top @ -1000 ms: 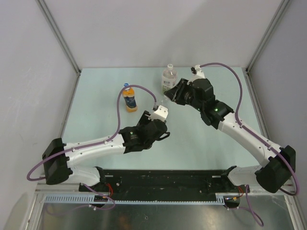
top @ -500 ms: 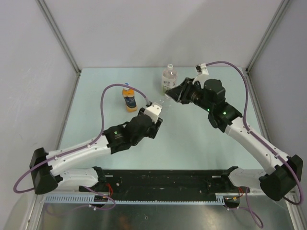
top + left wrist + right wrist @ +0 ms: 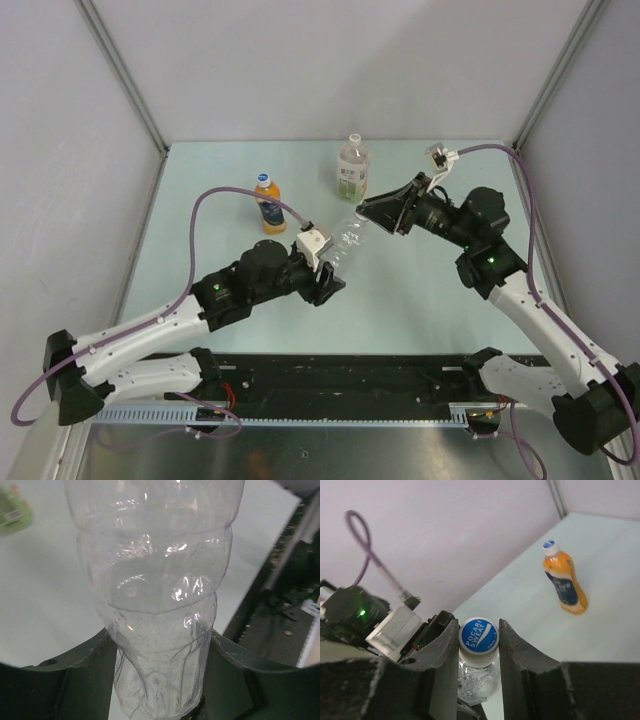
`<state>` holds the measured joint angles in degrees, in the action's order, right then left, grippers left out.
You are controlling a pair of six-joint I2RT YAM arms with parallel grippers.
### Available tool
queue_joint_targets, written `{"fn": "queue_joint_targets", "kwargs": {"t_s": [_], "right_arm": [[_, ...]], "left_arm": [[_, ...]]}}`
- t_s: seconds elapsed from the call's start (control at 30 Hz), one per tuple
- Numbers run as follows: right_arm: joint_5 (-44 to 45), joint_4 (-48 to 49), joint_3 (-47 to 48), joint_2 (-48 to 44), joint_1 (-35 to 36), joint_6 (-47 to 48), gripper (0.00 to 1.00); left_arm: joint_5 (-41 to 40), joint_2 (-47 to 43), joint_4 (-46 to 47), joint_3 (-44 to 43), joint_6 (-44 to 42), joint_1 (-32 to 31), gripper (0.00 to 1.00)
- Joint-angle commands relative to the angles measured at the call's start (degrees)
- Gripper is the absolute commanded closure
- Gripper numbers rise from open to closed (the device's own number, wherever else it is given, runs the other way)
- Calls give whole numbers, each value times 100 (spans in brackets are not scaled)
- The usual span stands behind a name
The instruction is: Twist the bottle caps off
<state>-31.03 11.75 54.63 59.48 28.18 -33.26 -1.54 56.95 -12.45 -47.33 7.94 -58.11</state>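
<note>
A clear empty bottle (image 3: 348,240) hangs tilted above the table between the two arms. My left gripper (image 3: 333,266) is shut on its lower body (image 3: 160,630), the dark fingers (image 3: 85,680) pressing both sides. A blue bottle cap (image 3: 479,636) printed with white letters sits on its neck, and my right gripper (image 3: 479,641) is shut on that cap, seen also in the top view (image 3: 366,210). An orange bottle (image 3: 269,208) with a blue and white cap (image 3: 264,180) stands upright at the back left. A clear green-labelled bottle (image 3: 352,170) with a whitish cap (image 3: 353,139) stands at the back centre.
The orange bottle (image 3: 565,582) stands apart from both grippers. The green-labelled bottle (image 3: 12,510) is blurred at the left wrist view's top left. Grey walls and metal posts (image 3: 125,75) enclose the table; a black rail (image 3: 340,375) runs along its near edge.
Both arms have drawn the clear bottle nearer and to the right, and it now lies more tilted. The right arm has swung right. Both grips are unchanged.
</note>
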Motion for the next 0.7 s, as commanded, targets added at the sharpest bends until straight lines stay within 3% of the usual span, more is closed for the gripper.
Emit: {"fn": "queue_joint_targets", "kwargs": {"t_s": [0.0,0.1,0.27,0.67], "right_arm": [[-767,855,-121,-135,-163,161,100],[-1292,1249,-243,-211,-264,128,100],[-1951,1891,-444,-293,-291,67,100],[-2257,2198,-497,-350,-420,-79,100]], "left_arm": [[2894,-202,910,-42,-772,-184,100],[3619,-213,978,-29,-916,-179,100],[4108,-229,1002,36,-1060,-161,100],[3904,-334,1009,169,-1042,-133,100]]}}
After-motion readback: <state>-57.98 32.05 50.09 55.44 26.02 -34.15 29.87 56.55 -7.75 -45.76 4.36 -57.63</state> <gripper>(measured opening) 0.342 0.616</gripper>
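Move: The cap of the clear bottle is already between the right fingers. From the left gripper, which holds the bottle near its base, the cap lies about 9 cm ahead, 7 cm to the right and 13 cm higher. From the right hand, the orange bottle stands some 20 cm ahead, 20 cm to the left and 25 cm lower; the green-label bottle stands roughly 30 cm straight ahead and 22 cm lower. Keep both grips, right on the cap and left round the base end, and draw the clear bottle back towards the robot, about 8 cm with each hand, away from the two standing bottles. Ease the left gripper slightly right while swinging it some 30 degrees clockwise; lift the right a few centimetres, turning it counter-clockwise and tilting it back about 20 degrees, then let both slow to a stop. ##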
